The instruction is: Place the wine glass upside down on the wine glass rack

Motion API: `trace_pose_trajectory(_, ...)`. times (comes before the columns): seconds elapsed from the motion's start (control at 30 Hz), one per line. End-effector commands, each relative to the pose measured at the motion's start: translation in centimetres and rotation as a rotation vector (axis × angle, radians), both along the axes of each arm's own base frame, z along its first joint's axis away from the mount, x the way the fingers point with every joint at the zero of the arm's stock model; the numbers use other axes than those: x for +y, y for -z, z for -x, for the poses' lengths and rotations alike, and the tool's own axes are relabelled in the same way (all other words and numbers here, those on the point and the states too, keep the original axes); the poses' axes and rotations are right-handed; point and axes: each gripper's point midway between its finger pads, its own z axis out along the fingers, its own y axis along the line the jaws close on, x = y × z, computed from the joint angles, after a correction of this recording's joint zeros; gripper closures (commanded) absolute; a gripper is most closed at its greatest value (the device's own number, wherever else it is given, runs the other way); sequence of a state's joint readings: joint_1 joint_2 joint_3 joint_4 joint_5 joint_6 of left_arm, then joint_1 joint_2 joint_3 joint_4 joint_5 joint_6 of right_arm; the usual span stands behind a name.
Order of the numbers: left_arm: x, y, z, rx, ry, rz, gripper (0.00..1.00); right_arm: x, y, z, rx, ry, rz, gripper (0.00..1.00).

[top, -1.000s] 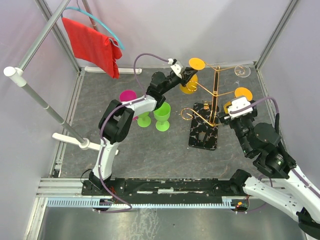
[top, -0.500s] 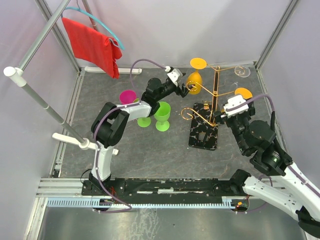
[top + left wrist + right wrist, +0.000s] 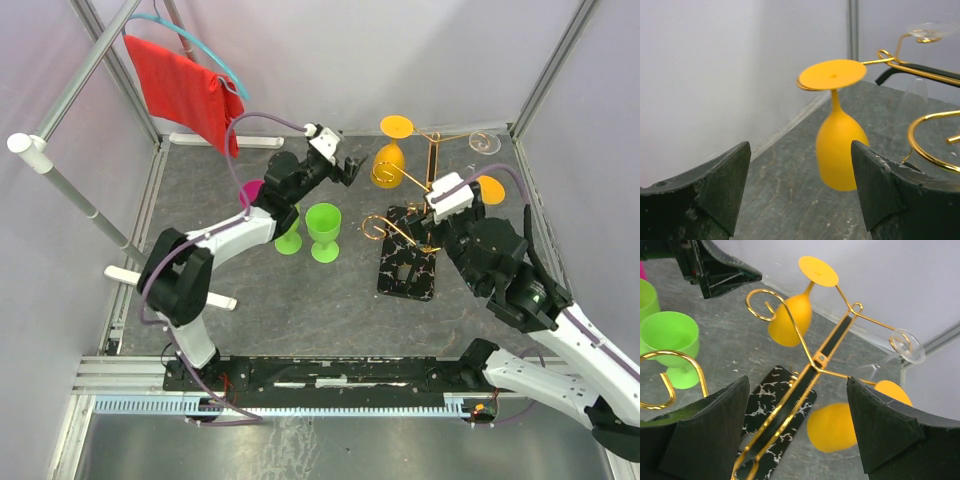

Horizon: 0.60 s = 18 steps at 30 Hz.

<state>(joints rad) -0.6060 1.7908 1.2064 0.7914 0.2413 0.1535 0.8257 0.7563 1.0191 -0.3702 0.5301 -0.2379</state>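
Note:
The gold wire wine glass rack (image 3: pixel 432 175) stands on its black white-veined base (image 3: pixel 408 268). An orange wine glass (image 3: pixel 388 164) hangs upside down from the rack's far-left arm, foot on top. In the left wrist view this glass (image 3: pixel 838 142) hangs free ahead of my fingers (image 3: pixel 724 186). My left gripper (image 3: pixel 346 170) is open and empty, just left of it. My right gripper (image 3: pixel 432 222) is open and empty, above the rack's post (image 3: pixel 807 377). A second orange glass (image 3: pixel 832 427) and a clear glass (image 3: pixel 905 346) hang on the right arms.
Two green glasses (image 3: pixel 323 230) and a pink glass (image 3: pixel 252 192) stand upright left of the rack. A red cloth (image 3: pixel 185 90) hangs on a hanger at the back left. White walls and a metal frame close the table in.
My left gripper has drawn back to the left, away from the orange glass, which stays hanging on the rack. My right gripper has moved left, over the rack.

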Motion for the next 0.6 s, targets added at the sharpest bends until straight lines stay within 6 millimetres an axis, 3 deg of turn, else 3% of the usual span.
trace_pose_trajectory(0.0,4.6,-3.2,0.0,-0.035,-0.182,-0.064,0.13,2.5,-2.0,0.5,0.035,-0.099,-0.104,0.14)
trace_pose_trajectory(0.17,8.7,-4.5,1.2,0.028,-0.306,-0.114,0.12,6.3,-2.3,0.5,0.109,-0.223,-0.183,0.15)
trace_pose_trajectory(0.3,12.3,-6.9,2.8,0.113,-0.431,-0.110,0.12,9.0,-2.8,-0.2,0.159,-0.282,-0.201,0.16)
trace_pose_trajectory(0.57,17.2,-9.6,7.7,0.335,-0.548,-0.038,0.11,13.7,-3.8,-2.9,0.216,-0.353,-0.139,0.17)
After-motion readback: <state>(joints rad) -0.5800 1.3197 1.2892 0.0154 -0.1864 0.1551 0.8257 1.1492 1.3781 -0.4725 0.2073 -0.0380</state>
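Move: The nearer green wine glass stands about 19 cm to my right hand's left, some 8 cm farther out and 28 cm below. The second green glass is some 28 cm left and 10 cm out from that hand; the rack's front-left curl is about 9 cm left, 4 cm out and 8 cm below. From my left hand, the nearer green glass lies about 9 cm right... rather left of it by 9 cm, 11 cm back and 23 cm down; the hung yellow glass is 7 cm out, 8 cm right and 10 cm below. I swing my open right hand about 11 cm to my left, over towards the nearer green glass, edging slightly outward near the end, while the wrist turns some 15 degrees counter-clockwise and tips down. Meanwhile my empty left hand clears off left and upward, about 14 cm sideways and 8 cm up, drawing back from the hung yellow glass and turning counter-clockwise, fingers still wide. ##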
